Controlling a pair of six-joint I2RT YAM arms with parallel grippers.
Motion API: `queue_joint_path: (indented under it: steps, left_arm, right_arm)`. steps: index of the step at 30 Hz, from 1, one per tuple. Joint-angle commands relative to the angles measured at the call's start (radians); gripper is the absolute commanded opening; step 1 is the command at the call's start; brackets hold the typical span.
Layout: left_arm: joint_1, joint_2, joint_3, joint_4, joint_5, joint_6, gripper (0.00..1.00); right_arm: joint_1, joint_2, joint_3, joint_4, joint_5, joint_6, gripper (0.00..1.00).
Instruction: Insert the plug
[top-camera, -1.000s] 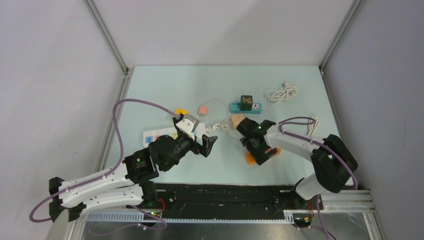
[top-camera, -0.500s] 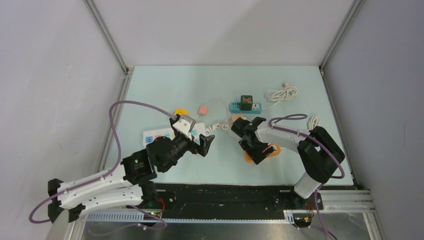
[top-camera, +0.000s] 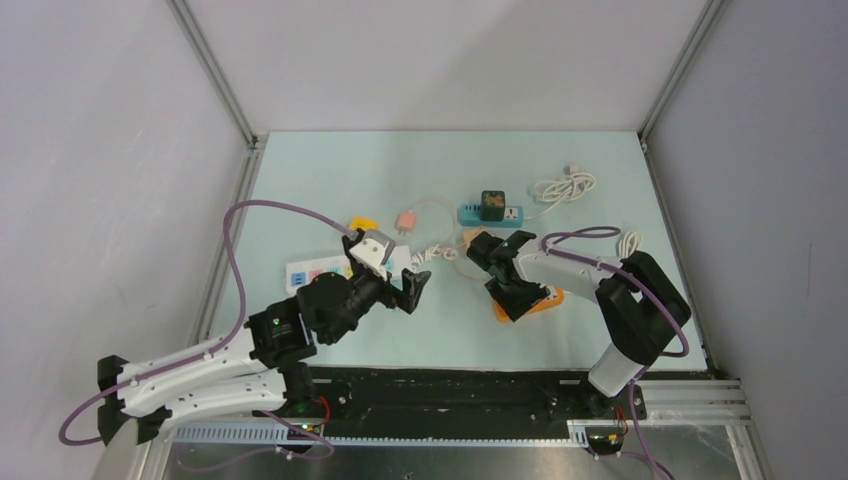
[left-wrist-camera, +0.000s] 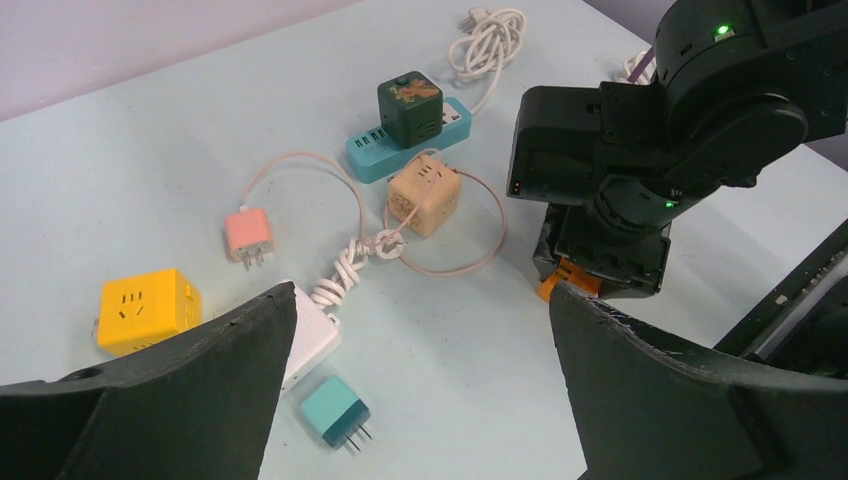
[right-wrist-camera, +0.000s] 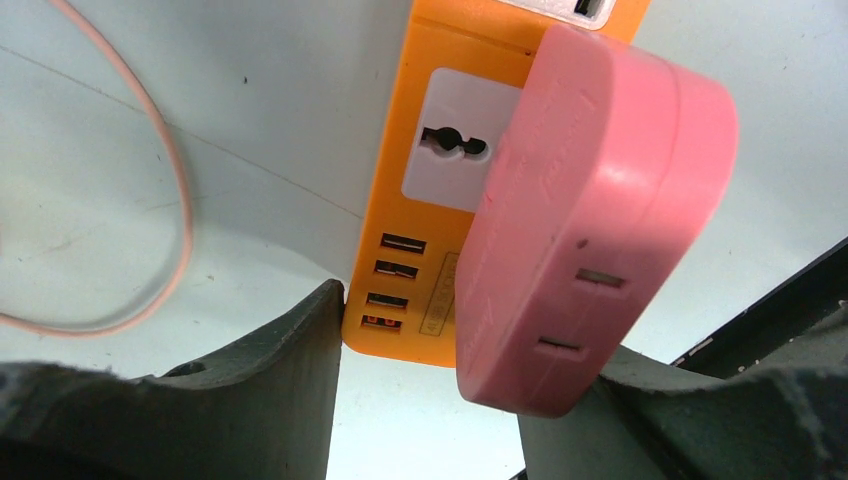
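Observation:
A pink plug (right-wrist-camera: 590, 220) sits slightly askew on an orange power strip (right-wrist-camera: 440, 250) beside a free socket; its prongs are hidden. My right gripper (right-wrist-camera: 465, 325) has closed in around the pair, one finger (right-wrist-camera: 290, 380) against the strip's edge and the other against the plug's lower side. From above, the right gripper (top-camera: 515, 295) covers the plug, and only the orange strip's (top-camera: 550, 298) end shows. My left gripper (left-wrist-camera: 420, 295) hangs wide open above the table with nothing between its fingers (left-wrist-camera: 180, 390).
Under the left gripper lie a teal plug (left-wrist-camera: 333, 410) and a white power strip (left-wrist-camera: 305, 340). Farther back are a yellow cube socket (left-wrist-camera: 148, 310), a small pink charger (left-wrist-camera: 248, 235), a beige cube (left-wrist-camera: 424, 198), a green cube (left-wrist-camera: 410, 108) on a teal strip (left-wrist-camera: 365, 158), and a coiled white cable (left-wrist-camera: 490, 35).
My right gripper has shifted slightly over the orange strip and its jaws have narrowed from wide open onto the strip and plug. The left arm has barely moved.

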Motion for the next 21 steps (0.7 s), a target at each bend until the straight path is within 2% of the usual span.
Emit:
queue_joint_path:
  steps: [1, 6, 12, 16, 21]
  left_arm:
    - [0.005, 0.008, 0.013, 0.016, -0.023, -0.005, 1.0]
    - [0.004, 0.019, 0.023, 0.013, -0.022, -0.003, 1.0]
    - [0.006, 0.039, 0.037, 0.008, -0.022, 0.003, 1.0]
    - [0.007, 0.055, 0.044, 0.009, -0.024, 0.01, 1.0]
    - [0.011, 0.077, 0.055, 0.009, -0.03, 0.007, 1.0]
  right_arm:
    - [-0.033, -0.016, 0.03, -0.04, 0.089, -0.006, 0.53]
    - [-0.078, -0.029, 0.03, -0.042, 0.125, -0.045, 0.54]
    - [-0.195, -0.041, 0.03, -0.021, 0.173, -0.147, 0.56]
    - [-0.281, -0.039, 0.03, 0.031, 0.212, -0.232, 0.56]
    - [-0.344, -0.021, 0.03, 0.108, 0.186, -0.347, 0.59]
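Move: The right hand already grips the orange power strip by its near-left end, so the strip's middle lies about 5 cm to its right and 2 cm ahead. The pink plug rises over the strip some 4 cm right and 1 cm ahead. The tan plug is about 17 cm ahead and 9 cm left, the teal strip 23 cm ahead and 5 cm left. From the left hand, the orange strip lies some 28 cm right, 2 cm ahead and 25 cm below. Still gripping the orange strip, the right hand slides it about 9 cm right and 6 cm forward across the table. ##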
